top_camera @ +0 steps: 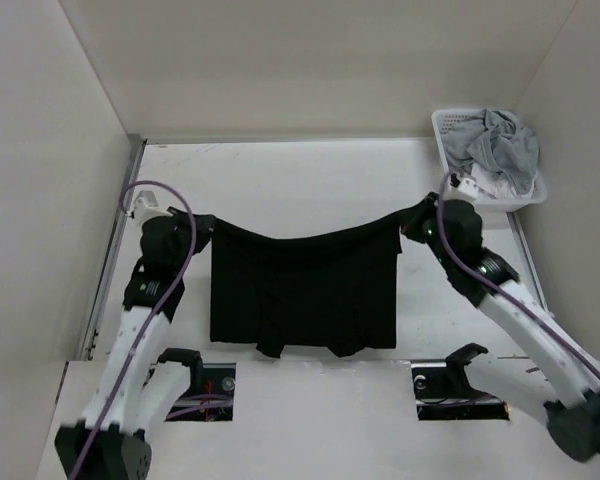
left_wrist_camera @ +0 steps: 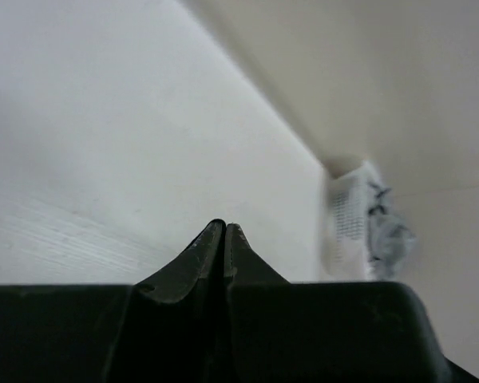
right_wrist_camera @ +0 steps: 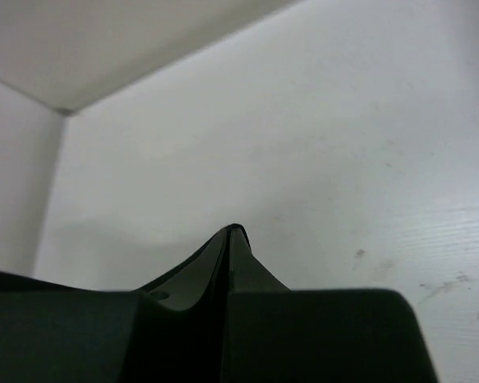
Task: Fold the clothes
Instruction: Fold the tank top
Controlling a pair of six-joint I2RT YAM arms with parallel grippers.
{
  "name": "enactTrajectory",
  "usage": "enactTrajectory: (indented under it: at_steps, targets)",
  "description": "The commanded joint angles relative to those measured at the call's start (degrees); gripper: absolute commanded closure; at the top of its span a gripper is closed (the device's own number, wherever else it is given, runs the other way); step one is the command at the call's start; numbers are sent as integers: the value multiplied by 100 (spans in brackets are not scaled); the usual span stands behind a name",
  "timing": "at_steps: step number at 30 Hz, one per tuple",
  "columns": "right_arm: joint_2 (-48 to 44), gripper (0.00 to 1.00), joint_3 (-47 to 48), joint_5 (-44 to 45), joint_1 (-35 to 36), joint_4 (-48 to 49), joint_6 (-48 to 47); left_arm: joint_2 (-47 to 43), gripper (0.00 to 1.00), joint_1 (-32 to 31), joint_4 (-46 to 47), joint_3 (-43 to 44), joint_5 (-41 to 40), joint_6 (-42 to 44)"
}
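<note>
The clothes [top_camera: 302,290], a plain black shirt-like garment, hang spread between the two arms over the middle of the table, and the top edge sags in a curve. At the garment's upper left corner my left gripper [top_camera: 202,226] is shut on the fabric. The upper right corner is pinched the same way by my right gripper [top_camera: 408,222]. The lower hem and two sleeve tips hang in the air toward the table's front edge. In the left wrist view the left gripper [left_wrist_camera: 225,227] shows its jaws pressed together. The right gripper [right_wrist_camera: 234,230] also has its jaws together in the right wrist view. Neither wrist view shows the cloth clearly.
A white basket [top_camera: 446,124] stands at the back right corner with a light grey garment [top_camera: 502,145] heaped in it; the basket [left_wrist_camera: 345,227] also shows blurred in the left wrist view. White walls enclose the table on three sides.
</note>
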Motion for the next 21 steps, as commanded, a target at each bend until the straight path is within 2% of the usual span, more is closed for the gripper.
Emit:
enactTrajectory:
  at_steps: [1,3,6,10,14,21]
  targets:
    - [1355,98,-228,-2033,-1120,1683,301,1335,99,155,1246,-211,-185,8]
    - [2559,98,183,-2474,-1455,2159,380,2504,99,182,1853,86,-256,-71]
    - [3958,98,1096,-2791,-1763,2284,398,3833,99,217,2172,920,-159,-124]
    - [4902,98,1898,-3056,-2098,2206,460,4452,99,270,2189,1590,-1,-195]
    - [4456,98,1295,-3056,-2151,2389,486,4005,99,244,2321,1074,-54,-221]
    - [2769,98,-761,-2889,-2090,2944,811,2249,99,340,2497,-885,139,-415]
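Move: Stretched between both grippers, the tank top trails back towards the robot: its body's middle is about 12 cm back, 5 cm below and some 20 cm to the left hand's right, equally far to the right hand's left. The hem is about 25 cm back. Bare table lies some 25 cm below, around 12 cm ahead and midway between the hands; the laundry basket is roughly 30 cm ahead and 30 cm right of the right hand. Swinging forward and down together towards the bare table, both hands sweep the pinched edge about 15 cm each way, wrists tipping down over 20 degrees, the right reaching slightly farther. Then they turn back towards the robot by some 5 cm, rising a little and easing the tilt, fingers still shut on the corners. ##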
